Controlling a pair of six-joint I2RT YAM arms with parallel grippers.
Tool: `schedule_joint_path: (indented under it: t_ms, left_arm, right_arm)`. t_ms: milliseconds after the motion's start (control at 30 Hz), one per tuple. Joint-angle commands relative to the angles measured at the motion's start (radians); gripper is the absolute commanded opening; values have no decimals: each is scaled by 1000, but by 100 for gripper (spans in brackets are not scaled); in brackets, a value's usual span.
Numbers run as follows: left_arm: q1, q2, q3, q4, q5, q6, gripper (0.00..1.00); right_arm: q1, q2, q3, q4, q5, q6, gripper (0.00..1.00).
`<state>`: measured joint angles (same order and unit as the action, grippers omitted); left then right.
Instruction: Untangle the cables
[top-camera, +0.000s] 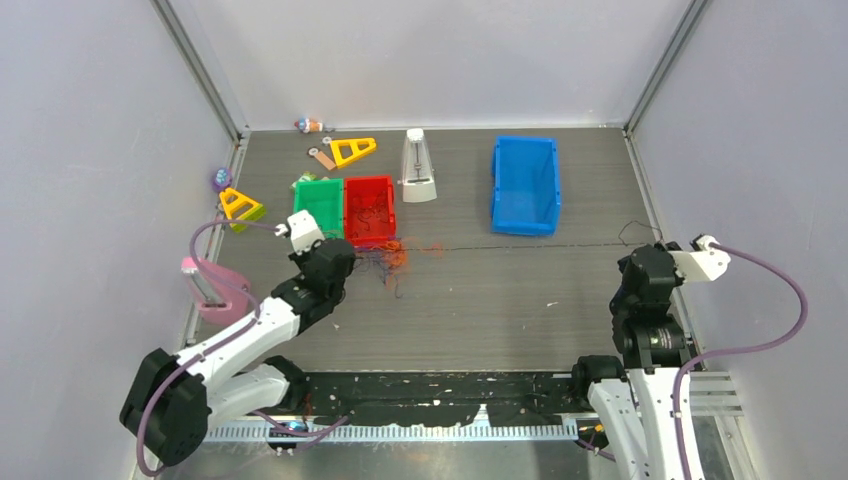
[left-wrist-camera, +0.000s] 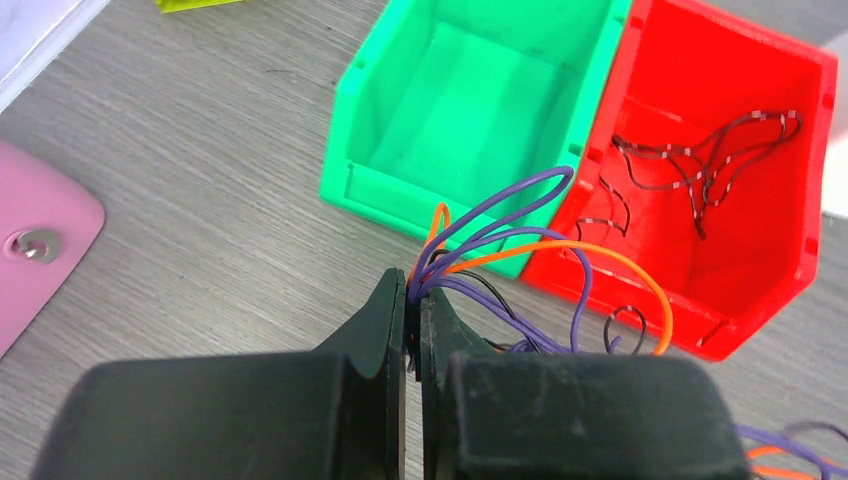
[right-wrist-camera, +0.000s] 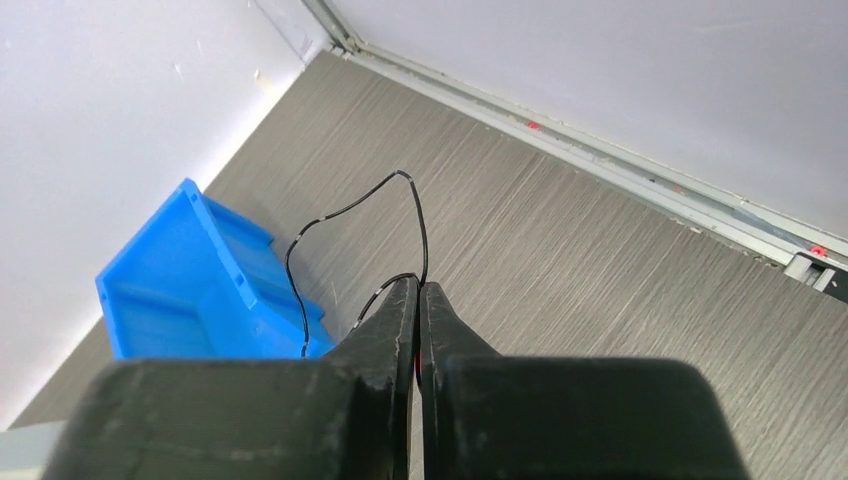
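The cables (top-camera: 386, 258) are a small clump of orange, purple and black strands on the table just in front of the red bin (top-camera: 370, 181). My left gripper (top-camera: 347, 262) is shut on a bundle of these strands (left-wrist-camera: 437, 265), its fingertips (left-wrist-camera: 413, 290) pinching them in front of the green bin (left-wrist-camera: 390, 195) and the red bin (left-wrist-camera: 625, 90). One thin black cable (top-camera: 530, 245) runs in a straight line from the clump across the table to my right gripper (top-camera: 640, 265). That gripper (right-wrist-camera: 419, 288) is shut on it, and a black loop (right-wrist-camera: 345, 208) stands up past the tips.
A black strand with white marks (left-wrist-camera: 710, 165) lies inside the red bin. A blue bin (top-camera: 526, 185) stands at the back right, and a white metronome-like object (top-camera: 418, 168) between it and the red bin. Yellow triangles (top-camera: 352, 150) and a pink object (top-camera: 215, 290) sit on the left. Walls close in on both sides.
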<state>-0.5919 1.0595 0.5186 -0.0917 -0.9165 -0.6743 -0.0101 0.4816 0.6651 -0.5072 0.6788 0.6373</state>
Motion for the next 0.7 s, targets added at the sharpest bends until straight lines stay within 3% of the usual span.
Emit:
schedule_joint_path:
  t_ms: [0,167,200,300,433,533,667]
  left_arm:
    - [34,-75,-13,-80,-167,-88,0]
    - [34,-99,-30,-78,-188,-97,0]
    - [34,-104,-31,-51,-167,-70,0]
    - [33,-134,-87,203,75,181,0]
    - [32,-174,-177,456,469,355,0]
    - [32,-166,-196,557,701,409,0]
    - [30,-75,-141,576,886,429,0]
  right_arm:
    - [-15,-34,38,19,134,18,5]
    - [-14,-53,48,20,143,27,5]
    - [-14,-55,46,33,86,4,5]
    - [-15,-50,8,151,-189,-98,5]
    - [-14,-23,-34,218,-561,-160,5]
    - [-14,-8,-30,248,-672,-206,5]
    - [-15,49,74,246,-778,-236,5]
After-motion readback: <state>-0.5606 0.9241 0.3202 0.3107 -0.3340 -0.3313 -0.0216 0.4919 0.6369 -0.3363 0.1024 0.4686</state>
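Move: The loose tangle lies in front of the red bin, about 12 cm to the right of the left hand, roughly level with it and 11 cm below; the red bin is some 8 cm ahead and 8 cm right of that hand, the green bin 8 cm ahead and 1 cm left. From the right hand the tangle is about 43 cm left and 5 cm ahead, far below; the blue bin stands some 17 cm left and 18 cm ahead. The black cable between the hands, already stretched straight, gets about 1 cm more of outward pull from the right hand and 3 cm from the left, then both turn back inward. The right hand, still pinching the cable, swings left and somewhat forward, turning counter-clockwise; the left, fingers still shut on the purple and orange strands, sweeps about 11 cm right towards the tangle, turning some 40 degrees clockwise. ##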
